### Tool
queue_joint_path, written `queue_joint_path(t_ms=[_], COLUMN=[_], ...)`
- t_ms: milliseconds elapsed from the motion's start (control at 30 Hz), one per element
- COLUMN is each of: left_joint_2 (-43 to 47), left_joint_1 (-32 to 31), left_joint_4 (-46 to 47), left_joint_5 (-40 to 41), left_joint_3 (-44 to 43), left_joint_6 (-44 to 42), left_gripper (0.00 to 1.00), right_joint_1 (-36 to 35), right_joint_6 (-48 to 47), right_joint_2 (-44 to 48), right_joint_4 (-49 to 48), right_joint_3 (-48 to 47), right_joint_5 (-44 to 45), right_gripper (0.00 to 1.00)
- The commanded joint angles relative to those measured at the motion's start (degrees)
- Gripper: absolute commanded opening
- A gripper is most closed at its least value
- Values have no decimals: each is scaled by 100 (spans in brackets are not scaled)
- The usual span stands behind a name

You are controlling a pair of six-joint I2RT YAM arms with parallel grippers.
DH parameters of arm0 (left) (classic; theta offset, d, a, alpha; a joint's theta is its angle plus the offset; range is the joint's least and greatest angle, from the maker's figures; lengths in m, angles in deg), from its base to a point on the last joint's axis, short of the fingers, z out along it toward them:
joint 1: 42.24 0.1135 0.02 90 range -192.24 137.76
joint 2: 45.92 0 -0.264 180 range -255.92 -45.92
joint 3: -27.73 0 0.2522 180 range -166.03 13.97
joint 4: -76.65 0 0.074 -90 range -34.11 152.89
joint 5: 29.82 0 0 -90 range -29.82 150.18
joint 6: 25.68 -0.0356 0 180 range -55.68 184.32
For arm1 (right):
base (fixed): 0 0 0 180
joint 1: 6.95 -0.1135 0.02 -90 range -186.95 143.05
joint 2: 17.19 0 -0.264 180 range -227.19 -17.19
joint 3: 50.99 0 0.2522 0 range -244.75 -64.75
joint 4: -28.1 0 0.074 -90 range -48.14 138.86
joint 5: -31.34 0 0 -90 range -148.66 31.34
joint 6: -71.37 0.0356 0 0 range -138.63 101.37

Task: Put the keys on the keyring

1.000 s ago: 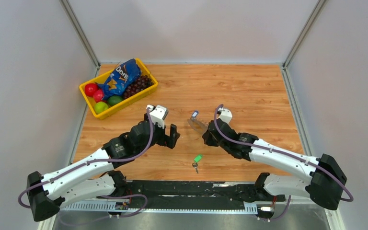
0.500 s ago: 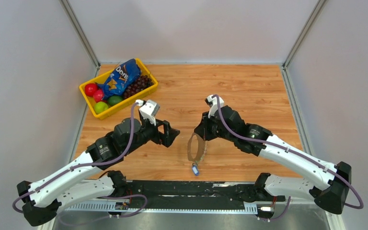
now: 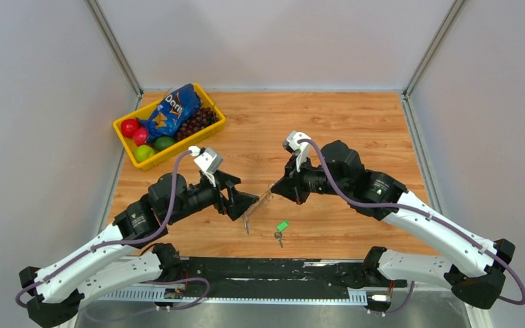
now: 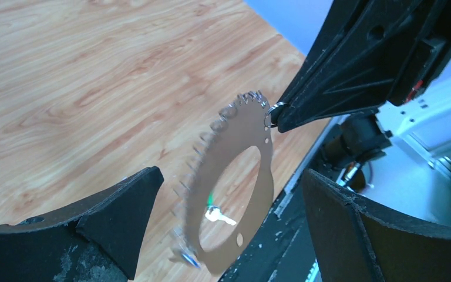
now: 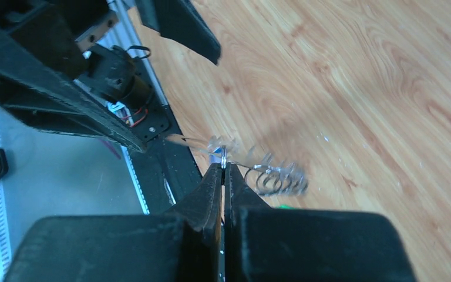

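The keyring (image 4: 252, 132) is a flat silvery hoop with a jagged fringe down one side, and it hangs tilted above the table. My right gripper (image 5: 224, 168) is shut on its top edge, its dark fingers (image 4: 329, 97) coming in from the upper right in the left wrist view. My left gripper (image 4: 232, 175) is open, one finger on each side of the hoop and neither touching it. The keys (image 3: 280, 230), with their green tag, lie on the wood near the front edge. They also show through the hoop's hole as keys (image 4: 218, 215). In the top view the keyring (image 3: 256, 207) hangs between the left gripper (image 3: 247, 191) and the right gripper (image 3: 275, 191).
A yellow basket (image 3: 124, 133) at the back left holds a blue chips bag (image 3: 171, 109), grapes and round fruit. The black base rail (image 3: 266, 270) runs along the near edge, just in front of the keys. Grey walls close in both sides.
The right gripper has brought the keyring up and to the left, from above the keys to between the left fingers. The left arm has risen and turned toward it. The keys stayed put.
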Motion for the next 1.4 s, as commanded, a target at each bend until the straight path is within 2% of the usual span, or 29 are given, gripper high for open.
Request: queue_joint_path(t_ms=[0, 233, 600, 933, 1067, 1200, 1367], left_joint_2=[191, 518, 696, 936, 985, 982, 978], left_joint_1=[-17, -15, -16, -15, -14, -13, -14], left_joint_4=[525, 1056, 1577, 2042, 2096, 2186, 2305], left_joint_5=[-753, -1437, -1886, -2417, -2520, -2521, -2490], left_joint_3=[29, 139, 321, 488, 509, 536, 571], left_joint_6=[-97, 32, 130, 181, 174, 167, 123], left_gripper=[100, 100, 98, 69, 53, 46, 43], right_joint_1=[-120, -682, -1450, -1513, -1513, -1513, -1511], right_joint_6=[-658, -1171, -1700, -1525, -1404, -1327, -1253], right_joint_2=[150, 345, 283, 264, 348, 371, 354], right_joint_4=[-148, -469, -861, -1289, -1419, -1460, -1521], right_joint_3=[-436, -463, -520, -637, -647, -641, -654], right_joint_5=[-731, -834, -210, -79, -161, -224, -416], right_gripper=[0, 0, 0, 0, 0, 0, 0])
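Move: The keyring, a curved metal plate edged with small rings, hangs from the right fingertips. Its middle is some 5 cm below the left hand, about 4 cm to its right and 2 cm back; from the right hand it lies 3 cm left, 2 cm back and 4 cm below. The left gripper's open gap is roughly 6 cm to the right hand's left, nearly level. The green-tagged key lies far below, about 3 cm ahead and 7 cm right of the left hand. The keyring, still pinched by its upper end, is carried back and up about 7 cm each way and some 4 cm left to the left gripper by the right hand. The left arm draws back and up about 8 cm each way, turning clockwise until its fingers face the right hand's, then closes them to just under half open, close against the plate; a grip can't be seen yet. ##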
